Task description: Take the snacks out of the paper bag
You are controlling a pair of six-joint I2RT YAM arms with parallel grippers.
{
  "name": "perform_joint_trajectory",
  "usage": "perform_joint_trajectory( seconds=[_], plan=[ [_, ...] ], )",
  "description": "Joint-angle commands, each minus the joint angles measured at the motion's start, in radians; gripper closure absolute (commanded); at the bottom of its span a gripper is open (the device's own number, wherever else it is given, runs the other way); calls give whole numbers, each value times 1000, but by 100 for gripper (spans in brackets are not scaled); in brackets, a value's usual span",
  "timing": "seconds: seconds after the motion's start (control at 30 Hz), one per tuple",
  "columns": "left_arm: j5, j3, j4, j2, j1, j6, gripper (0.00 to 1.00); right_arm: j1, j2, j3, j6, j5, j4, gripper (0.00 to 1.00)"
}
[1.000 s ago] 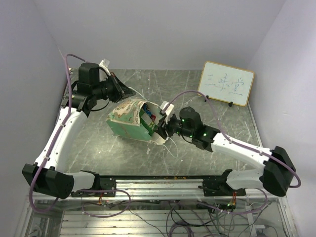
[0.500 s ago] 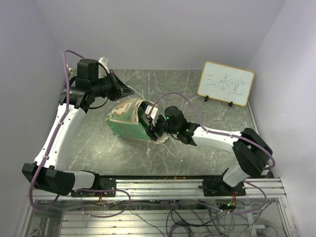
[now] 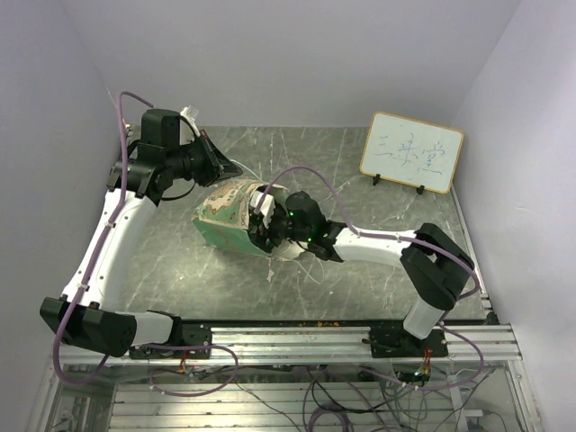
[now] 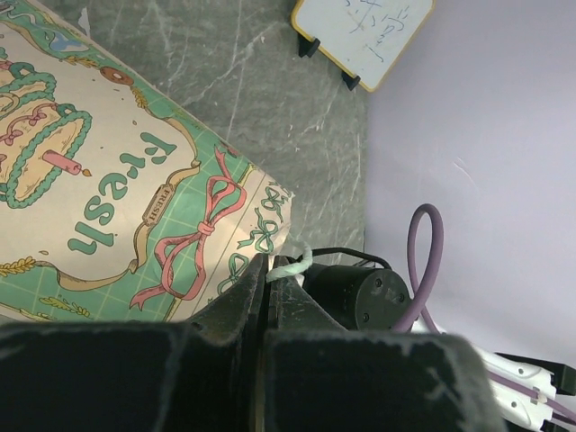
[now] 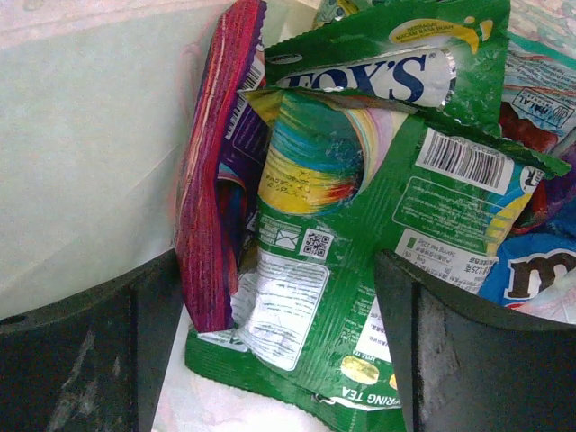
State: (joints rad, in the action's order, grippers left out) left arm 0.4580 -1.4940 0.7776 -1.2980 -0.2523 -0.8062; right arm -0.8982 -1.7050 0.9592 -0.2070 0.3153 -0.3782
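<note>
The mint-green paper bag [image 3: 223, 216] lies on its side on the marble table, its mouth facing right. My left gripper [image 3: 219, 163] hovers above the bag's far side, shut on the thin string handle [image 4: 293, 266] over the bag's printed side [image 4: 108, 180]. My right gripper [image 3: 262, 222] is inside the bag's mouth, open, with its fingers either side of the snacks. Between them lies a green packet [image 5: 342, 252] with a red-purple packet [image 5: 211, 207] on edge to its left. Behind are a green Fox's packet [image 5: 387, 63] and a blue packet [image 5: 531, 270].
A yellow framed whiteboard [image 3: 412, 151] stands on small feet at the back right of the table. Grey walls close in on the left, back and right. A purple cable [image 3: 306, 175] loops over the right arm near the bag.
My right arm has reached left, deeper into the bag's mouth, and its jaws have widened. The left gripper has kept its hold on the handle with little movement.
</note>
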Motion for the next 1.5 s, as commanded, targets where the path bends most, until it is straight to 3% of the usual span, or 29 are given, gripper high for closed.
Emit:
perform_joint_trajectory(
  seconds=[0.0, 0.07, 0.43, 1.27, 1.47],
  plan=[
    [-22, 5, 17, 22, -2, 21, 93, -4, -42, 33, -17, -115, -43, 21],
    [-27, 16, 18, 29, -2, 20, 93, -5, -44, 28, -6, -126, -56, 30],
    [-73, 61, 44, 73, -1, 35, 93, -4, -21, 27, 4, -189, -28, 99],
    [-77, 26, 39, 59, 10, 79, 93, -3, 365, -116, 109, -235, 134, 100],
    [-64, 51, -1, 56, 13, 70, 93, -1, 386, -123, 134, -317, 190, 100]
  ],
)
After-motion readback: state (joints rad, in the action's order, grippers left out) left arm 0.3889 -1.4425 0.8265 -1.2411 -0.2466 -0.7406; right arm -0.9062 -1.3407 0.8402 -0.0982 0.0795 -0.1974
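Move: The right hand is in the mouth of the paper bag with its fingers open and pointing left. The pink-purple pack's middle is about 5 cm to its left, roughly level fore and aft and slightly below. The green pack lies some 5 cm left and 4 cm ahead; the blue pack is 4 cm left and 8 cm ahead. From the left hand, which holds the bag's handle, the pink-purple pack is roughly 21 cm below, 4 cm back and 2 cm left. The right fingers shut on the near edge of the pink-purple pack, pinching it while the hand eases about 2 cm forward. The hand then keeps its grip and draws the pack right and up, some 6 to 7 cm each way and a little back, towards and out past the bag mouth, turning clockwise nearly 15 degrees. The left hand still pinches the handle, giving about 2 cm left, down and back. ##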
